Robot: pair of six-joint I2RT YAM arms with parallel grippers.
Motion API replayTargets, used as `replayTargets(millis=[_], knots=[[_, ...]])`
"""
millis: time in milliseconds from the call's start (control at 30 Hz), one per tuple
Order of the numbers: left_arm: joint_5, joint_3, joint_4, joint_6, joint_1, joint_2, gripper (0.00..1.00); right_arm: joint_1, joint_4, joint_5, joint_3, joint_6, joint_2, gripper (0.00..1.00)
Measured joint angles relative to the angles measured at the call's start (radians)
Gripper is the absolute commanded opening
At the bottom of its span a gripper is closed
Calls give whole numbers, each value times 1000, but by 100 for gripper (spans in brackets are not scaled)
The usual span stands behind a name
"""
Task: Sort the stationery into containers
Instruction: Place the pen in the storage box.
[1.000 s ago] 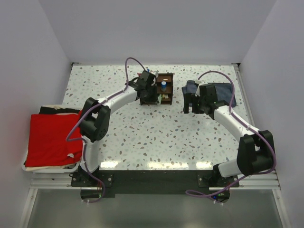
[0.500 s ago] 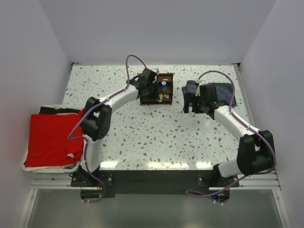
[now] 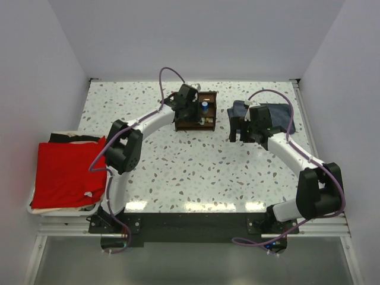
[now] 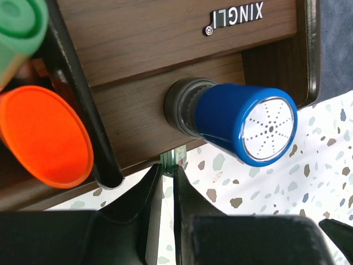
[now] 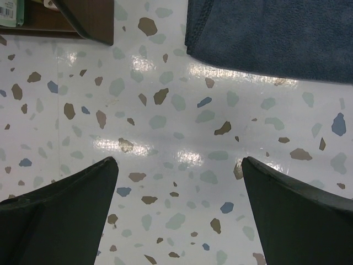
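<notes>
The dark brown wooden organizer (image 4: pixel 165 33) fills the left wrist view; from above it stands at the back centre (image 3: pixel 205 119). In its compartments are a blue cylinder (image 4: pixel 237 121), an orange highlighter end (image 4: pixel 44 135) and a green pen end (image 4: pixel 19 22). My left gripper (image 4: pixel 168 171) is at the organizer's edge, shut on a pale green tube (image 4: pixel 177 157) that shows at its tips. From above, the left gripper (image 3: pixel 189 108) is over the organizer's left side. My right gripper (image 5: pixel 177 161) hangs open over bare table, holding nothing, right of the organizer (image 5: pixel 83 14).
A folded blue-grey cloth (image 3: pixel 276 116) lies at the back right, just beyond the right gripper (image 3: pixel 237 132); in the right wrist view the blue-grey cloth (image 5: pixel 270 33) is at the top. A red cloth (image 3: pixel 62 172) rests in a white tray (image 3: pixel 35 208) at the left edge.
The left gripper has shifted slightly toward the back, further over the organizer, still shut on the tube. The right arm has not moved.
</notes>
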Motion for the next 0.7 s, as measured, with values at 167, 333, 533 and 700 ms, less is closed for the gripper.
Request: replayTargets(millis=[167,333,533,700], knots=[[0,0,3,13,0,2,32,-2,3,0,0,2,0,99],[14,0,14,21,-3,5,41,-3,6,0,0,4,5,99],[18,0,27,21,-6,5,42,-3,6,0,0,5,5,99],[18,-8,24,24,-5,0,43,-4,6,0,0,4,5,99]])
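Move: My left hand holds the green pen right at the low front compartment of the storage box, whose floor space lies about 1 cm ahead of and 2 cm below my pads. The small yellow blocks are in that compartment some 3 cm to the right and 1 cm ahead. The blue can stands on the shelf above, about 4 cm ahead and 3 cm right; the orange-capped thing sits roughly 7 cm ahead and 5 cm left. From my idle right hand, the compartment is about 7 cm ahead, 15 cm left and a few centimetres below. I keep my left hand in place at the box's lower front compartment and open my fingers from nearly shut to a bit under half wide, letting go of the green pen there. As they part, the hand shifts only about half a centimetre to the right, staying low below the blue can, with the wrist hardly turning. ##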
